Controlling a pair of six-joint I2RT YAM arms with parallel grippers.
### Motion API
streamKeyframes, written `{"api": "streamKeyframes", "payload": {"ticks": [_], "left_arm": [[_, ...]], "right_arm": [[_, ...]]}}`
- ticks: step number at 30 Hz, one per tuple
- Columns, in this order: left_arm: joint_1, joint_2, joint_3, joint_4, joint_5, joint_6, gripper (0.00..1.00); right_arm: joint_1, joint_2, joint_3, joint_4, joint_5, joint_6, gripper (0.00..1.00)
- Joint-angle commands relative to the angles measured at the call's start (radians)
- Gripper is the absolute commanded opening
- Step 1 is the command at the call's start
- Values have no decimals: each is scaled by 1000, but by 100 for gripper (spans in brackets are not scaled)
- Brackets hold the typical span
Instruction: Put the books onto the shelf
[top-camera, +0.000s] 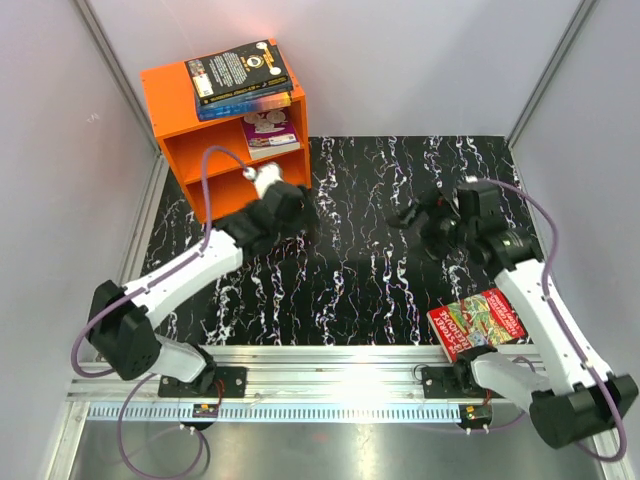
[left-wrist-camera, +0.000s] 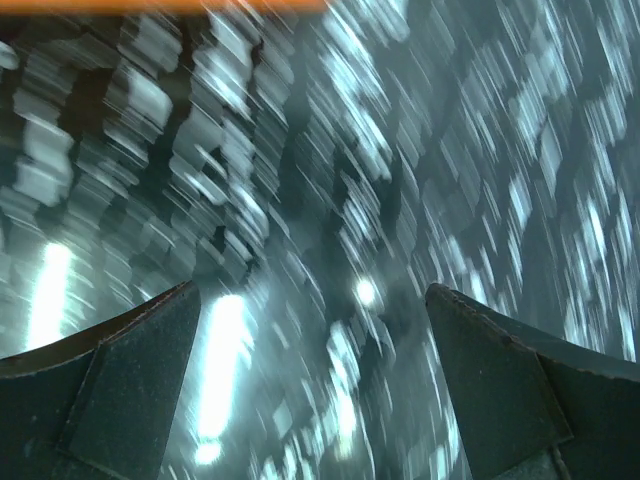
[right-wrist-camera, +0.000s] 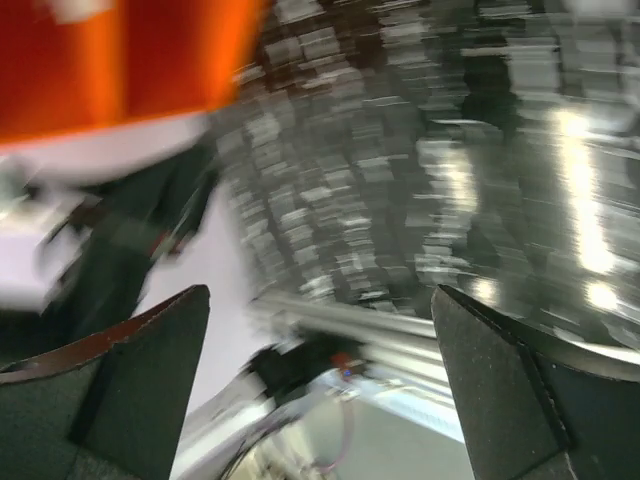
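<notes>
The orange shelf (top-camera: 222, 185) stands at the table's far left. On its top lies a black book with yellow marks (top-camera: 238, 68), stacked on a blue book (top-camera: 250, 104). A purple-toned book (top-camera: 271, 131) lies in the upper compartment, sticking out a little. A red book (top-camera: 478, 322) lies flat at the near right, partly under the right arm. My left gripper (top-camera: 303, 222) hovers just in front of the shelf, open and empty (left-wrist-camera: 312, 300). My right gripper (top-camera: 404, 216) is over mid-table, open and empty (right-wrist-camera: 320, 300). Both wrist views are motion-blurred.
The table top is black marble with white veins (top-camera: 350, 270). Grey walls close it in on three sides. A metal rail (top-camera: 330, 365) with the arm bases runs along the near edge. The right wrist view shows a blurred orange shelf (right-wrist-camera: 120, 60) and the rail (right-wrist-camera: 380, 330).
</notes>
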Motion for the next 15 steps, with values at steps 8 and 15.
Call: {"api": "streamKeyframes", "payload": {"ticks": [8,15], "left_arm": [[-261,309,115,217,571,4,99],[-297,520,374,217,707,-3,98]], "right_arm": [[-278,-136,-221,-587,318,-76,100],[-599,-41,-272,-562,285,-123,100]]}}
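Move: The red Treehouse book lies flat near the table's front rail, about 18 cm to the right of my right hand, 15 cm back and some 25 cm below. The orange shelf stands about 37 cm to that hand's left and 24 cm farther out, its middle roughly 8 cm lower. From my left hand, the same red book is some 40 cm to the right, 23 cm back and 18 cm down. I swoop my open right hand right, down and back, roughly 25 cm in all, towards the last red book, tipping its fingers steeply down and turning clockwise, and slow above it without touching. Meanwhile I swing my open left hand away from the shelf, some 24 cm right and a little back and down, yawing about 40 degrees clockwise over bare marble. ##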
